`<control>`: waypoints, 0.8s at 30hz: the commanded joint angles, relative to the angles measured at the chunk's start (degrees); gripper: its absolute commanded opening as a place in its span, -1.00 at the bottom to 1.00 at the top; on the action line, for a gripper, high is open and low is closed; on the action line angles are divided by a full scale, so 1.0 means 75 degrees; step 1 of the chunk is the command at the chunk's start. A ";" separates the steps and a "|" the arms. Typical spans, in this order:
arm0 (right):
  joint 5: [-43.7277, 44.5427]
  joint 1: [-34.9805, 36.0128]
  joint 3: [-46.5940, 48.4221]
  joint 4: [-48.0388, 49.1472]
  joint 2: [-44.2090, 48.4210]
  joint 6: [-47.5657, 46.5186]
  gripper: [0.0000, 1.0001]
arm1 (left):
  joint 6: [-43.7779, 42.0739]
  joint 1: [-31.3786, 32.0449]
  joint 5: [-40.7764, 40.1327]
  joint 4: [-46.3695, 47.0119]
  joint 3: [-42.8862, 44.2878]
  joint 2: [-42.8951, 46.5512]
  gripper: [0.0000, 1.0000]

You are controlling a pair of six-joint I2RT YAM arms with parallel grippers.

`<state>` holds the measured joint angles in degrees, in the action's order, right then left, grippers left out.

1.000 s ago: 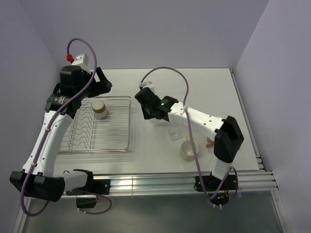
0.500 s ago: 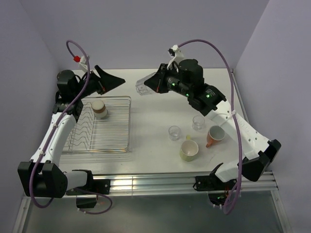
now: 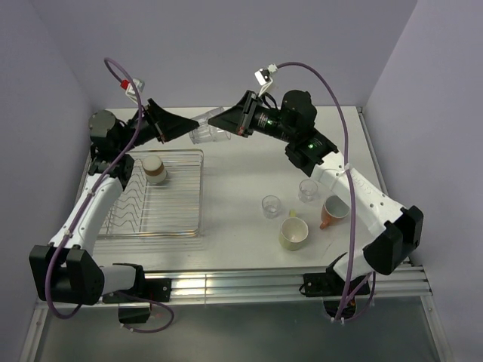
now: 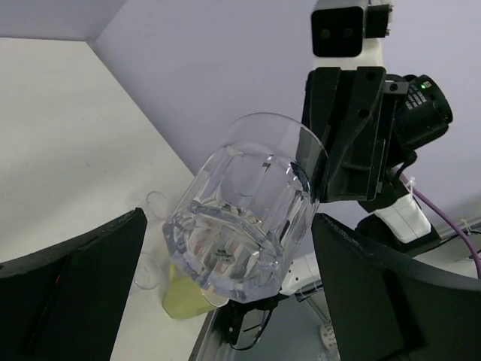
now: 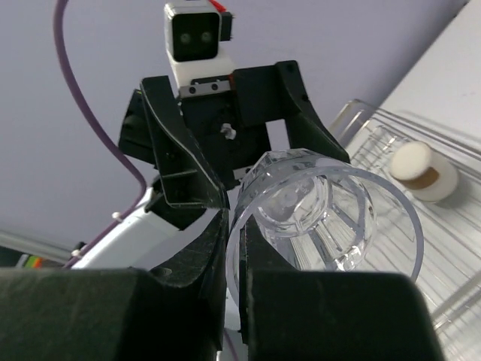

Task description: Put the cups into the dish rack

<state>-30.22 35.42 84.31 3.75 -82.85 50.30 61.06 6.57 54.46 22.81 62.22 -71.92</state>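
My right gripper [image 3: 220,121] is shut on the rim of a clear glass tumbler [image 3: 202,134], holding it on its side in the air above the table's far edge. One right finger [image 5: 207,259] is outside the rim and one inside. My left gripper [image 3: 185,125] faces it, open wide, its fingers [image 4: 71,289] on either side of the tumbler [image 4: 244,203] base and not touching it. The silver dish rack [image 3: 181,219] sits below at the left, with a brown-and-cream cup [image 3: 155,169] upside down in its far end.
On the table right of the rack stand two clear tumblers [image 3: 270,206] [image 3: 307,190], a salmon-orange mug [image 3: 332,211] and a pale yellow-green mug [image 3: 293,234]. Walls close the left, back and right.
The right arm lifted a tumbler off the table and carried it up and left. The left gripper opened wide, left the cup in the rack and turned to face the tumbler.
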 commanded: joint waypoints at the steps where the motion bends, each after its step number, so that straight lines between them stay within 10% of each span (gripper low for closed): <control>1: -0.0717 -0.0187 -0.0166 0.1760 -0.0086 0.0885 -1.00 | 0.0238 0.0143 0.0274 0.0756 -0.0022 -0.0090 0.99; 24: -0.1221 -0.0574 -0.1210 0.4469 -0.0649 0.2832 -1.00 | 0.0437 0.0425 0.0321 0.1072 -0.0104 -0.0125 0.53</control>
<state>-38.33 31.44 75.90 30.76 -87.53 69.41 64.25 9.02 55.55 27.29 61.17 -73.01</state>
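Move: The clear glass cup I hold in my right fingers sits about 4 cm to the right and 1 cm ahead of my left hand, at its height. From my right hand, the cup's middle is some 2 cm left and 2 cm below, and my open left gripper waits about 5 cm to the left. The white-brown cup in the rack is roughly 19 cm left, 10 cm ahead and 29 cm below my left hand. My left hand eases about 1.5 cm to the right and 1 cm back, bringing its wide-open fingers around the base end of the glass cup, then starts closing them, still well short of shut. Meanwhile my right hand keeps its pinch on the cup's wall, drifts 1 cm forward and turns some 15 degrees, mostly rolling its left side up, to line the cup up with those fingers. ##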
